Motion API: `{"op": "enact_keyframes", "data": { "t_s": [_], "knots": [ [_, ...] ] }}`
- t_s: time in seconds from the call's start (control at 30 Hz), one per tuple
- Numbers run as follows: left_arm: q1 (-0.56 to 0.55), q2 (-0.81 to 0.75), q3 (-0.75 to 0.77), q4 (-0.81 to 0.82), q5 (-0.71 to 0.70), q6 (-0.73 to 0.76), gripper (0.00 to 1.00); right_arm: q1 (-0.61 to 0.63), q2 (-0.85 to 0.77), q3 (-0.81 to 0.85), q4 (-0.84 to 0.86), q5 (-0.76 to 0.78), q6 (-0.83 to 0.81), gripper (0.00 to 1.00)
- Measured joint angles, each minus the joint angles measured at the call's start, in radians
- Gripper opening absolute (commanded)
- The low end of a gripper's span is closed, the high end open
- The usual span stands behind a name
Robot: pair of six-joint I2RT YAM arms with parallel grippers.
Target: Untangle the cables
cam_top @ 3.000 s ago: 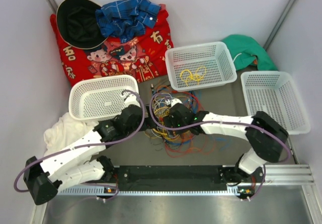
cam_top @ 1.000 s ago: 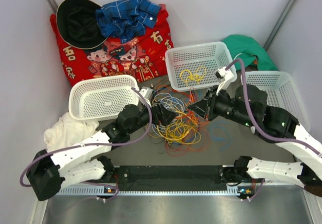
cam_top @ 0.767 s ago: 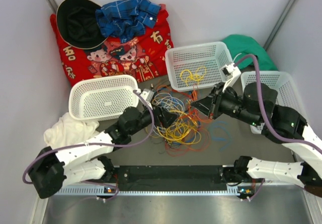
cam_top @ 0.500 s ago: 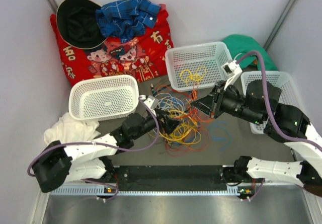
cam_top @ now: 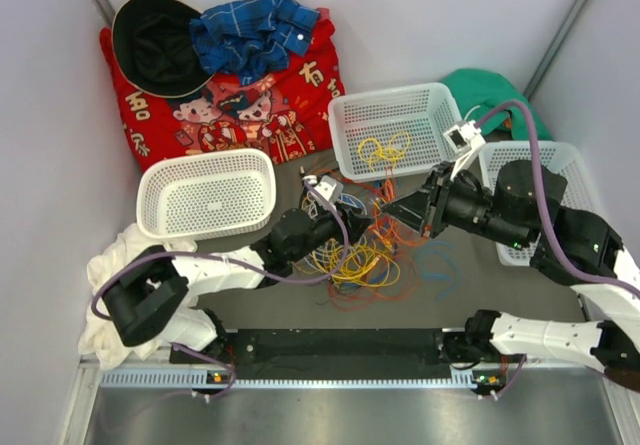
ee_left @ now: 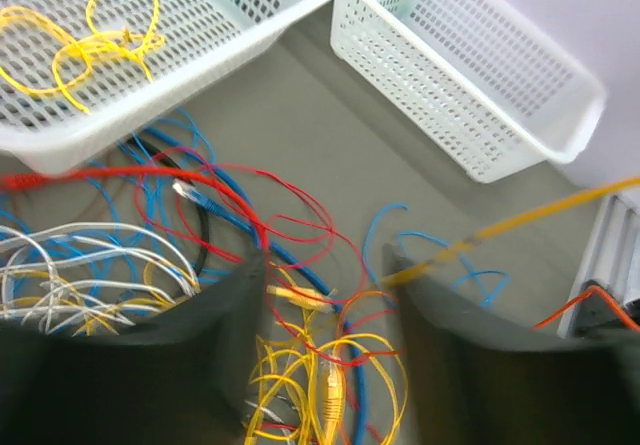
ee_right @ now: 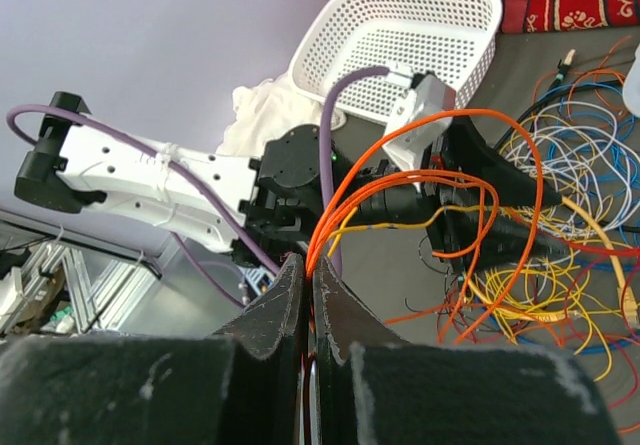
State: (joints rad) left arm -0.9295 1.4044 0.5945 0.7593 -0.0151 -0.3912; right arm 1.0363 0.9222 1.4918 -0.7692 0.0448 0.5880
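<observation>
The cables (cam_top: 352,261) lie in a tangled pile of yellow, orange, red, blue and white loops on the grey table. My left gripper (cam_top: 343,215) is low over the pile. In the left wrist view it (ee_left: 325,255) stands open, with yellow cables (ee_left: 330,375) and a red cable (ee_left: 290,230) between its fingers. My right gripper (cam_top: 387,210) is raised at the pile's right side. It (ee_right: 310,265) is shut on an orange cable (ee_right: 500,155), whose loops run down to the pile. A thin yellow strand (ee_right: 400,223) leaves the jaws beside it.
Three white baskets stand around the pile: a left basket (cam_top: 160,200), a middle basket (cam_top: 400,100) holding a yellow cable (cam_top: 383,150), and a right basket (cam_top: 590,205). Red cloth (cam_top: 240,105), a black hat (cam_top: 160,45) and green cloth (cam_top: 495,95) lie beyond, and a white cloth (cam_top: 120,260) lies in front of the left basket.
My left arm has stretched right and forward over the pile, and its jaws have narrowed. My right gripper has lifted the orange cable up and to the right, then nearly stopped.
</observation>
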Motion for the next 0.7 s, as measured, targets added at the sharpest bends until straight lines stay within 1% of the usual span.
{"op": "enact_keyframes", "data": {
  "t_s": [0.03,0.07,0.1,0.13,0.17,0.2,0.23,0.3,0.33,0.37,0.43,0.47,0.53,0.7],
  "knots": [
    [0.0,0.001,0.008,0.001,-0.003,0.002,0.24,0.0,-0.002,0.0,-0.002,0.001,0.0,0.0],
    [0.0,0.001,0.012,0.007,-0.006,0.006,0.09,0.0,-0.01,-0.007,0.001,0.003,0.0,0.0],
    [0.0,0.0,0.014,0.017,-0.009,0.009,0.0,0.0,-0.019,-0.017,-0.002,0.006,0.0,0.0],
    [0.0,-0.002,0.014,0.021,-0.012,0.012,0.0,0.0,-0.028,-0.028,-0.002,0.01,0.0,0.0],
    [0.0,-0.005,0.014,0.018,-0.015,0.014,0.0,0.0,-0.039,-0.042,-0.002,0.014,0.0,0.02],
    [0.0,-0.014,0.014,0.005,-0.022,0.019,0.0,0.0,-0.049,-0.055,-0.005,0.022,0.0,0.09],
    [0.0,-0.03,0.014,-0.018,-0.028,0.023,0.0,0.0,-0.059,-0.068,-0.008,0.032,0.0,0.4],
    [0.0,-0.079,0.019,-0.081,-0.04,0.021,0.0,0.0,-0.079,-0.088,-0.019,0.056,-0.002,0.59],
    [0.0,-0.108,0.029,-0.132,-0.056,0.016,0.0,0.0,-0.085,-0.093,-0.025,0.068,0.0,0.72],
    [0.0,-0.141,0.05,-0.2,-0.074,0.007,0.0,0.0,-0.097,-0.103,-0.031,0.082,-0.005,0.77],
    [0.0,-0.184,0.13,-0.357,-0.113,-0.01,0.0,0.0,-0.119,-0.124,-0.047,0.117,-0.013,0.86],
    [0.001,-0.198,0.189,-0.444,-0.134,-0.018,0.0,0.0,-0.129,-0.137,-0.053,0.133,-0.017,0.87],
    [0.004,-0.207,0.325,-0.59,-0.17,-0.026,0.0,0.0,-0.157,-0.172,-0.069,0.172,-0.02,0.89],
    [0.008,-0.199,0.636,-0.908,-0.268,-0.026,0.0,0.0,-0.189,-0.277,-0.097,0.253,-0.02,0.89]
  ]
}}
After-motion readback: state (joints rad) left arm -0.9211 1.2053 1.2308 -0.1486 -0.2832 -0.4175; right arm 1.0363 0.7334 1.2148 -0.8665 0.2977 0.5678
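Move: Between the left hand's half-open fingers runs a yellow cable strand, barely 1 cm ahead and 1 cm to the right at finger height. The cable pile's middle is about 2 cm ahead, 4 cm left and some 16 cm below; the basket with yellow cable is roughly 25 cm ahead, 7 cm right, 14 cm below. From the right hand, still shut on orange cable high up, that strand's grip spot is about 12 cm ahead, 1 cm left and 24 cm below. Closing on the yellow strand, the left hand pinches it and, after a small rise, lifts quickly up off the pile, about 17 cm in all, drifting some 5 cm left and turning about 15 degrees counter-clockwise. Meanwhile the right hand opens wide, letting go of the orange cable, and sinks about 9 cm while moving 6 cm right, turning slightly clockwise. ##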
